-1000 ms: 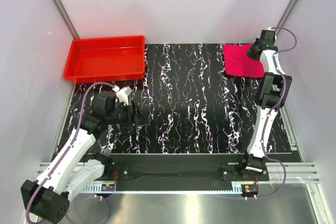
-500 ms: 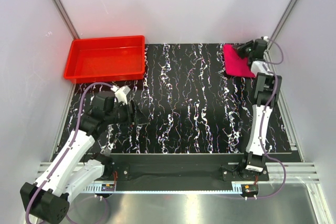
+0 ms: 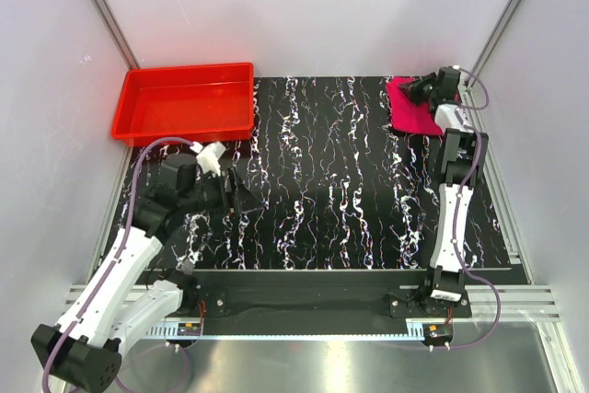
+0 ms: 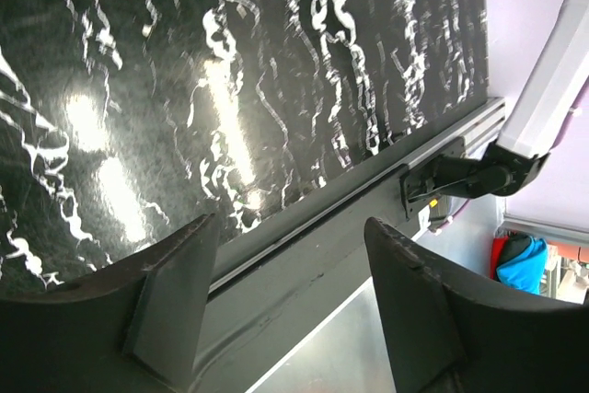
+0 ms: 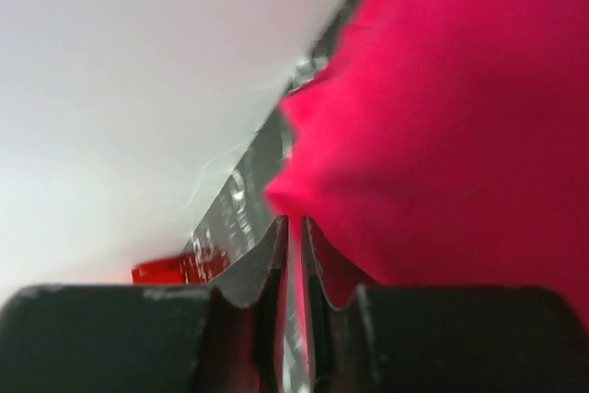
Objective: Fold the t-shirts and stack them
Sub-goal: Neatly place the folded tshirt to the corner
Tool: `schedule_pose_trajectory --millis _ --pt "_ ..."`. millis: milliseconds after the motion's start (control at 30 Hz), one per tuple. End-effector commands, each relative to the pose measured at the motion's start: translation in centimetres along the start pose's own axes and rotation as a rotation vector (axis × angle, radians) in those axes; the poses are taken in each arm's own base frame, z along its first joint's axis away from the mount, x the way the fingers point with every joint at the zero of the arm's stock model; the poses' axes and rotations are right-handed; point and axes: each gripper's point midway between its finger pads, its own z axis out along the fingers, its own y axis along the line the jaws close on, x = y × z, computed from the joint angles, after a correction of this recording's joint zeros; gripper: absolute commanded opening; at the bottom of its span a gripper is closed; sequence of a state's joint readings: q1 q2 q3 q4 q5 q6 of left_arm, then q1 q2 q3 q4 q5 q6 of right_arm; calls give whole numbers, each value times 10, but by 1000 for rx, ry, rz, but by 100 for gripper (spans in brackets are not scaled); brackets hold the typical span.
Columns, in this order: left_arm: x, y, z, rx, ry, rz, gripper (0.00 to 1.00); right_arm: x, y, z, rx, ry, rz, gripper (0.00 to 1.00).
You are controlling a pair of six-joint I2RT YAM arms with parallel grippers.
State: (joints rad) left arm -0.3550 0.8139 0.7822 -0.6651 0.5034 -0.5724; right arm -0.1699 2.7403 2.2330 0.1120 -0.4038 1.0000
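Note:
A bright magenta-pink t-shirt [image 3: 410, 113] lies folded flat at the far right corner of the black marbled mat [image 3: 340, 181]. My right gripper [image 3: 414, 91] reaches over its far edge. In the right wrist view the right gripper [image 5: 294, 227] is nearly shut, with the t-shirt [image 5: 442, 126] beyond its fingertips, and pink cloth shows in the narrow gap. My left gripper [image 3: 241, 198] hovers over the mat's left side, far from the shirt. In the left wrist view the left gripper [image 4: 290, 223] stands open with nothing between its fingers.
A red plastic tray [image 3: 184, 101] stands at the far left corner, and a sliver of the tray [image 5: 161, 271] shows in the right wrist view. White walls close in on the left, back and right. The metal rail [image 3: 304, 296] with the arm bases runs along the near edge.
My right gripper has swung left across the t-shirt's far edge and stayed nearly shut, and the cloth has shifted slightly left. The left gripper has shifted slightly and opened a little wider.

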Motion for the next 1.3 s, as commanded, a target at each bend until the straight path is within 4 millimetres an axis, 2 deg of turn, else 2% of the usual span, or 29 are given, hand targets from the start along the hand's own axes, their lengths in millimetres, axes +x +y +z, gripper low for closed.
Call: schedule_pose_trajectory --millis 0,33,100,133,167,233,300,333,367,400,433,467,533,567,600,667,733,767,833,867,900,967,1000,1033,1100,1133,1167,1233,1267 --pt "-19 -21 -15 39 -55 72 72 -52 127 -71 -85 -80 -177 18" --pt "-19 -22 -17 42 -57 80 72 -53 126 -81 -54 -70 -173 19" --pt "-18 -25 -22 50 -62 97 73 -59 139 -111 -44 -80 -166 23" --pt "-17 -28 -26 61 -71 108 74 -55 134 -121 -5 -60 -154 25" --pt "-15 -28 -28 64 -74 113 74 -52 137 -137 16 -51 -148 26" --pt "-10 -30 -30 85 -67 120 76 -32 136 -155 37 12 -137 27" --pt "-5 -32 -31 103 -51 117 77 -2 137 -183 53 74 -124 29" --pt "-3 -34 -32 118 -53 116 79 11 132 -195 81 94 -129 29" --pt "-2 -35 -33 127 -54 106 79 29 128 -220 103 111 -127 29" --pt "-2 -40 -35 151 -60 109 80 40 124 -231 118 121 -130 30" --pt "0 -40 -35 160 -64 102 80 59 121 -242 132 154 -141 30" --pt "1 -43 -38 175 -78 91 83 79 114 -265 153 174 -144 32" --pt "2 -43 -36 189 -93 74 86 113 107 -286 178 221 -172 33" --pt "4 -42 -34 190 -91 39 91 134 99 -306 194 235 -184 33" --pt "3 -43 -34 204 -104 31 93 146 92 -314 215 234 -196 34" --pt "8 -37 -28 199 -94 -33 97 188 81 -339 220 293 -209 37" --pt "6 -37 -26 210 -109 -56 99 210 67 -357 258 318 -189 45" --pt "9 -34 -23 209 -105 -96 99 225 55 -374 258 326 -184 46" --pt "7 -35 -22 231 -132 -118 99 238 43 -393 258 330 -138 52" --pt "6 -37 -22 243 -147 -150 99 244 35 -410 243 317 -133 54" --pt "11 -29 -16 237 -145 -182 99 249 32 -418 234 316 -116 59" --pt "8 -36 -22 303 -199 -218 99 255 23 -440 227 301 -100 75" --pt "13 -28 -16 300 -203 -251 99 259 21 -446 224 303 -87 95" --pt "15 -30 -20 332 -231 -251 99 264 17 -452 228 306 -54 100" --pt "14 -33 -22 387 -258 -302 99 274 3 -461 222 309 -21 100" --pt "21 -24 -14 389 -245 -333 99 278 -2 -464 232 316 6 100" --pt "22 -27 -17 422 -254 -359 99 282 -7 -468 225 319 6 100" --pt "29 -24 -14 448 -243 -377 99 284 -14 -474 238 311 9 100" --pt "30 -25 -14 461 -240 -385 99 283 -9 -477 203 296 -7 100"
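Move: The folded t-shirt lies right below the right hand, its middle about 5 cm back, 5 cm to the right and 3 cm down from that hand. The table's back edge runs some 5 cm ahead, and its far right corner is about 5 cm ahead and 17 cm right. From the left hand, the folded t-shirt lies roughly 48 cm ahead, 59 cm right and 18 cm lower. The folded t-shirt is left in its corner as the right hand lifts away quickly, rising about 20 cm while drawing back, then sinking part of the way and drifting left, some 50 cm back in all; its nearly shut fingers open wide. The left hand eases back a little, rolls its left side down, and opens fully. ##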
